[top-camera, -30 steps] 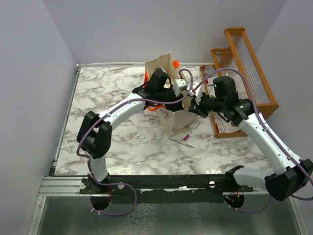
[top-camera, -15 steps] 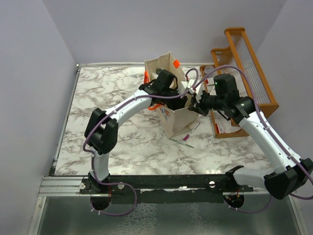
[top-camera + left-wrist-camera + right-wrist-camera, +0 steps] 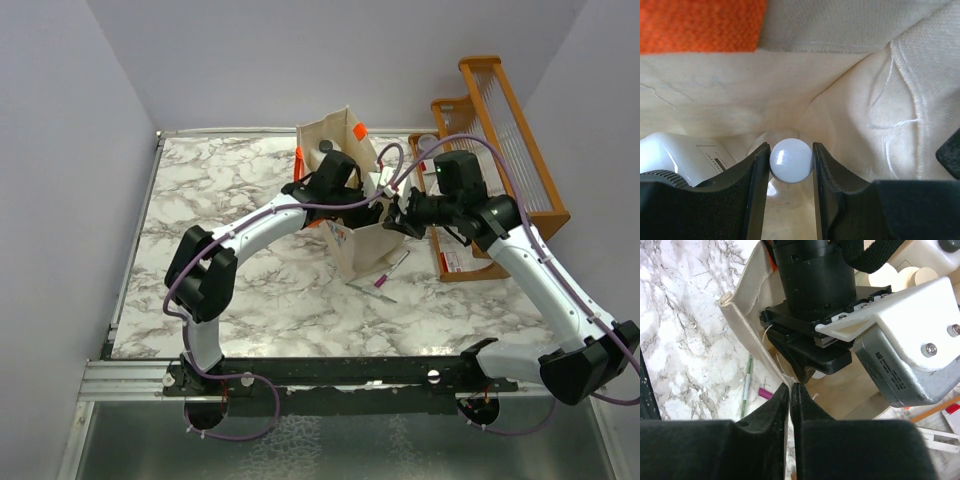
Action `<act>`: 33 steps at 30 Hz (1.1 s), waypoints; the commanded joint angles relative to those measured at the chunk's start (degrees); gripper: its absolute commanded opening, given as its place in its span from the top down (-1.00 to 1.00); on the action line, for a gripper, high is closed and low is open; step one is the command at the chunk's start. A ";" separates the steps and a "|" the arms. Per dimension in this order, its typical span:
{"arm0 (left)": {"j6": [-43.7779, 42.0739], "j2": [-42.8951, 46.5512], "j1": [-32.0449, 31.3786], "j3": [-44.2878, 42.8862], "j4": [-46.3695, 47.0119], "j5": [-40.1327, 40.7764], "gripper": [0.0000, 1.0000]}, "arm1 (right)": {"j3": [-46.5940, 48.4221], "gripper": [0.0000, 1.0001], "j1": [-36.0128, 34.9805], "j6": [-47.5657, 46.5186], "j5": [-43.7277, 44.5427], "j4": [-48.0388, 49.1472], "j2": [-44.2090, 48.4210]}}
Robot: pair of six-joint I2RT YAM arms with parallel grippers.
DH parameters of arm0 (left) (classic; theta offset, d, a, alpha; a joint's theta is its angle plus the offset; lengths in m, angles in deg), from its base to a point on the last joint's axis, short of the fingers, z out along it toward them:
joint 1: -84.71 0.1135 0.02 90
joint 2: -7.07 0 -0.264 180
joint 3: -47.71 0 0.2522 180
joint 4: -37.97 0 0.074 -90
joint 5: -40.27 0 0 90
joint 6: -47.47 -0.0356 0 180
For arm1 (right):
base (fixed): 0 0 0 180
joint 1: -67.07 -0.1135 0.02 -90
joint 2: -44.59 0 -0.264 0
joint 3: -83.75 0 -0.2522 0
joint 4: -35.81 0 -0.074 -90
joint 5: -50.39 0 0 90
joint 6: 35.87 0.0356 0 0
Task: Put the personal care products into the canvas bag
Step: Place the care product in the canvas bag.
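Observation:
The canvas bag [image 3: 338, 135] stands upright at the middle back of the marble table, beige with orange handles [image 3: 700, 25]. My left gripper [image 3: 790, 148] is down inside it, shut on the pale round cap [image 3: 791, 164] of a small bottle whose body hangs below the fingers. Another of the personal care products, a white bottle [image 3: 687, 155], lies on the bag's floor to the left. My right gripper [image 3: 790, 386] is shut on the bag's near rim [image 3: 747, 325], just below the left gripper's fingers [image 3: 812, 362]. Two cream caps [image 3: 900, 277] show beyond the left wrist.
An orange wooden slatted rack [image 3: 500, 150] stands right of the bag, close behind the right arm. A green pen [image 3: 746, 387] and a pink marker [image 3: 385, 278] lie on the table in front of the bag. Both arms crowd the bag's mouth.
The left wrist has shifted slightly right and lower into the bag with the bottle. The right gripper has stayed pinched on the rim.

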 commanded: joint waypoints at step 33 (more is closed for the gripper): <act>-0.90 8.61 -2.01 -0.66 1.74 4.94 -0.42 | 12.30 0.32 0.82 4.90 1.88 -4.94 8.30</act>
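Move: The clear bottle's white cap is already between the left fingers, its body in the canvas bag's near right-hand corner, centred roughly 3 cm right of and 6 cm below that hand. The white bottle lies about 7 cm ahead of the left hand, 2 cm right and 6 cm down. The right fingers still pinch the bag's near rim; from them the clear bottle's middle is some 5 cm ahead, 3 cm left and 12 cm below. The bag's rim is let go first: the right fingers part by about a third, draw back a couple of centimetres, then climb clear to roughly 9 cm up, tilting some 10 degrees. The clear bottle's cap is released next, the left hand nearly still until its fingers spread wide, then lifting about 3 cm off it, still inside the bag mouth. ##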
